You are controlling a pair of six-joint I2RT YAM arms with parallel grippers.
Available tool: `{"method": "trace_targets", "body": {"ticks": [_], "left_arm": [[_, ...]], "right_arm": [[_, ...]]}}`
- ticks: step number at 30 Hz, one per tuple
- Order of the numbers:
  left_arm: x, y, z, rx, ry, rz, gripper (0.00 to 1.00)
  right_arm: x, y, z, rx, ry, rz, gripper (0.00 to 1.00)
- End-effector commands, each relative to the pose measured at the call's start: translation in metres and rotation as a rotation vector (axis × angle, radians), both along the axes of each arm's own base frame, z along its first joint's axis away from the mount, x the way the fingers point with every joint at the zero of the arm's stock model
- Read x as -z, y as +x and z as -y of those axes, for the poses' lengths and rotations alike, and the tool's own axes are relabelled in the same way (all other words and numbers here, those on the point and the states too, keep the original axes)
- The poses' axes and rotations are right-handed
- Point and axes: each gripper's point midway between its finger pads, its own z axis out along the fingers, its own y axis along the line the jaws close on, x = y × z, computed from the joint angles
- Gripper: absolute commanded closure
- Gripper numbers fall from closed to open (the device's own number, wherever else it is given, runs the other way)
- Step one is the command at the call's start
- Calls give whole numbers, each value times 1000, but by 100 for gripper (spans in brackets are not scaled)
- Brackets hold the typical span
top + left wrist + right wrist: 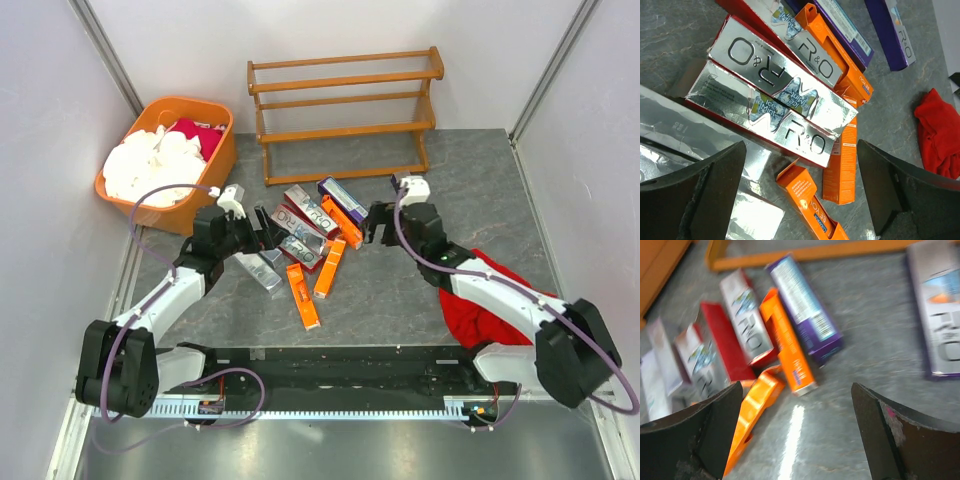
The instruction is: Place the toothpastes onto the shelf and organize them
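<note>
The toothpastes (315,235) lie in a loose pile mid-table: orange, red-and-silver, silver and purple cartons. The shelf (345,115) stands behind them against the back wall, nothing on its rails. My left gripper (262,234) hovers open over the pile's left side. In the left wrist view, the left gripper (800,192) frames an orange carton (807,197), with silver cartons (775,100) just beyond. At the pile's right edge my right gripper (377,226) is open; in its own view the right gripper (797,435) is above bare table, near an orange carton (790,352) and a purple one (805,310).
An orange tub (228,150) of white and red cloths sits at the back left. A red cloth (490,300) lies under the right arm. White walls close in on both sides. Another purple carton (940,310) lies apart at the right.
</note>
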Motion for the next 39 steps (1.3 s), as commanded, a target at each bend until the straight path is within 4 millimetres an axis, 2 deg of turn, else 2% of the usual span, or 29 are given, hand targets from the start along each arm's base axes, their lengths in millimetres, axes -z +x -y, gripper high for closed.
{"method": "trace_targets", "body": {"ticks": [1,3,7,11,14,17,21,24,29,35,39], "left_arm": [[-38,7,5,32,-35,116,0],[-40,7,3,20,-25,118,0],[-45,5,4,26,-36,103,0],[-47,1,8,58,-37,89,0],[-46,-3,8,62,-36,76,0],[-44,-6,7,57,-39,56,0],[-40,-7,5,45,-35,40,0],[-36,-9,6,46,-37,24,0],[-31,-14,6,52,-44,10,0],[-31,-19,7,58,-51,10,0],[-30,-22,7,61,-60,5,0]], "right_arm": [[0,-5,-47,-142,-25,-21,2],[4,-7,-69,-195,-41,-37,2],[19,-11,-98,-266,-61,-86,2],[38,-17,-109,-267,-34,-170,3],[53,-28,-111,-282,-32,-228,9],[67,-46,-114,-294,-27,-290,13],[84,-73,-128,-316,-19,-353,14],[99,-85,-137,-317,-17,-408,20],[122,-91,-137,-250,-43,-457,33],[143,-87,-122,-152,-121,-459,38],[146,-84,-115,-96,-108,-449,40]]}}
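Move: The orange toothpaste box to be gripped lies about 11 cm left of the right hand, some 3 cm back and 14 cm below. The open orange box is 18 cm left and 12 cm back. The silver R&O pair lies around 19 cm left and 6 cm ahead, and the upper orange box 7 cm left and 11 cm ahead, all similarly low. From the left hand, the target box is roughly 14 cm right, 1 cm back and 11 cm down. Leftward and down first, then back and steeply down, the right hand sweeps some 20 cm in all to the near end of the orange box, tipping its fingers about 25 degrees further down. They close partway on the descent and straddle that end, a firm pinch not yet visible. The left hand, wide open, only rises and eases back a couple of centimetres. ##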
